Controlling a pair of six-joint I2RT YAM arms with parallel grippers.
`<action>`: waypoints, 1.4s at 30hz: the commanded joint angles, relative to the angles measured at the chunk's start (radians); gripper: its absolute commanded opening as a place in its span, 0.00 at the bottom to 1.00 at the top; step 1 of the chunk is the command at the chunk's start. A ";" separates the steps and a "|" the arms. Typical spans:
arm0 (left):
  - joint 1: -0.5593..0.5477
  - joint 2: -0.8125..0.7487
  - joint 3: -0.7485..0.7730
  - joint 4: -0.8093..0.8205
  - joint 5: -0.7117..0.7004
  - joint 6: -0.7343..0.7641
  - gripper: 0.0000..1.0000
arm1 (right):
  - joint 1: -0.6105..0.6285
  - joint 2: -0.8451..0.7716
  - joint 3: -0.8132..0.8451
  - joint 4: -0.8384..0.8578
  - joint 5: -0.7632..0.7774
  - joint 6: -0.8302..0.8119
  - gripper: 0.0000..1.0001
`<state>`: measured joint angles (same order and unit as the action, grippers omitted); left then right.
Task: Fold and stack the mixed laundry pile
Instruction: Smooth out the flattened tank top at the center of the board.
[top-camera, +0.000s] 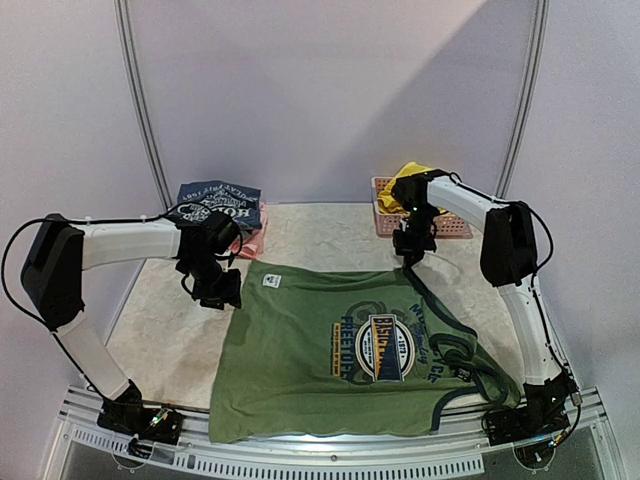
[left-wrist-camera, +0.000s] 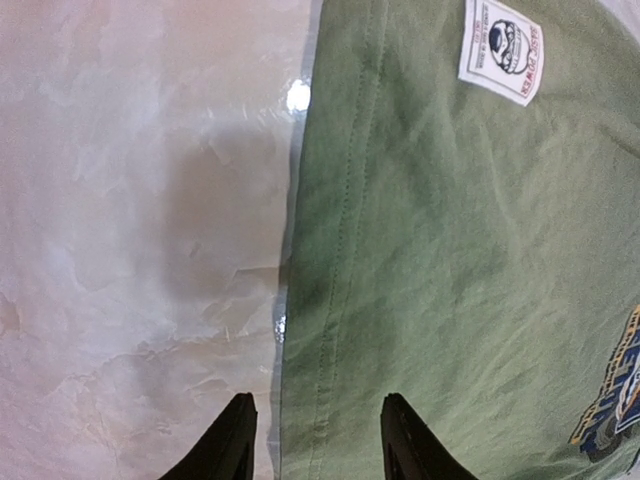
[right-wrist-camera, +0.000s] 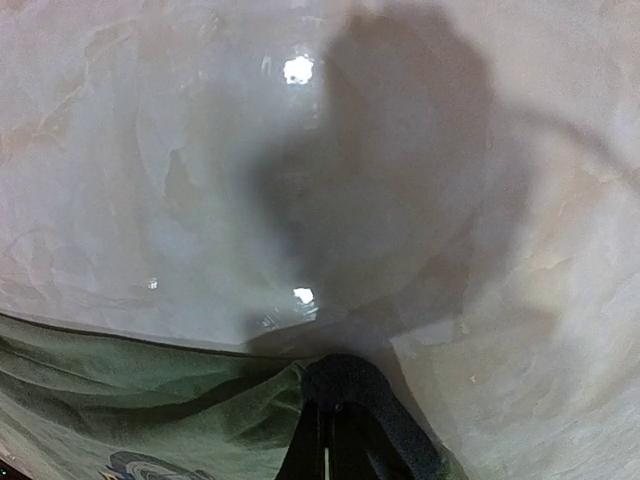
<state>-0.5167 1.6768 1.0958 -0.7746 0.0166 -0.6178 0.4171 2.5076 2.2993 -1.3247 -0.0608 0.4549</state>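
Observation:
The olive-green sleeveless shirt (top-camera: 330, 350) lies spread flat on the table, logo up, its dark trim bunched along the right side. My left gripper (top-camera: 218, 290) hovers open at the shirt's far left corner. In the left wrist view its fingers (left-wrist-camera: 315, 400) straddle the stitched side edge of the shirt (left-wrist-camera: 460, 250), with the cloth lying flat below. My right gripper (top-camera: 410, 258) is at the far right corner, shut (right-wrist-camera: 335, 410) on the dark trim (right-wrist-camera: 350, 375) of the shirt (right-wrist-camera: 120, 390). Bright yellow shorts (top-camera: 410, 172) sit in the pink basket (top-camera: 455, 225).
A folded navy printed garment (top-camera: 218, 203) lies at the back left on something pink (top-camera: 257, 240). The shirt's near hem hangs close to the table's front edge (top-camera: 330, 440). A white woven label (left-wrist-camera: 500, 50) marks the shirt's far corner.

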 joint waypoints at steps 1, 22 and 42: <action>-0.011 0.034 -0.020 0.025 0.013 -0.013 0.42 | -0.049 0.000 0.028 0.000 0.021 -0.001 0.00; -0.013 0.192 0.321 -0.025 0.059 0.001 0.41 | -0.152 0.030 -0.039 0.080 -0.091 -0.055 0.17; -0.085 0.308 0.416 -0.003 0.148 0.171 0.42 | -0.123 -0.670 -0.665 0.080 0.113 0.054 0.72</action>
<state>-0.5884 1.9881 1.5570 -0.7982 0.1455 -0.4965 0.2657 1.9888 1.7977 -1.2552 0.0090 0.4358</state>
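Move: The left hand hangs open about 3 cm above the tank top's left edge; the white tag lies some 9 cm to its right and 10 cm ahead, with the shirt's far left corner roughly 15 cm ahead and 5 cm right, and the clothes stack about 23 cm ahead and 10 cm left. The right hand already pinches the dark-trimmed far right corner between its fingers, with the round logo about 8 cm left and 24 cm back, and the pink basket some 14 cm ahead and 7 cm right. The right hand, still pinching the far right corner, drags it low along the board about 6 cm to the right and a little forward, opens wide to let go, then lifts some 10 cm while swinging back and right over the shirt's right side. The left hand first dips about a centimetre onto the left edge, then sweeps forward and right with its opening unchanged, rising a few centimetres and easing back slightly as it carries on right and turns about 10 degrees clockwise, to end near the tag, roughly 10 cm right and 7 cm forward of its start. ##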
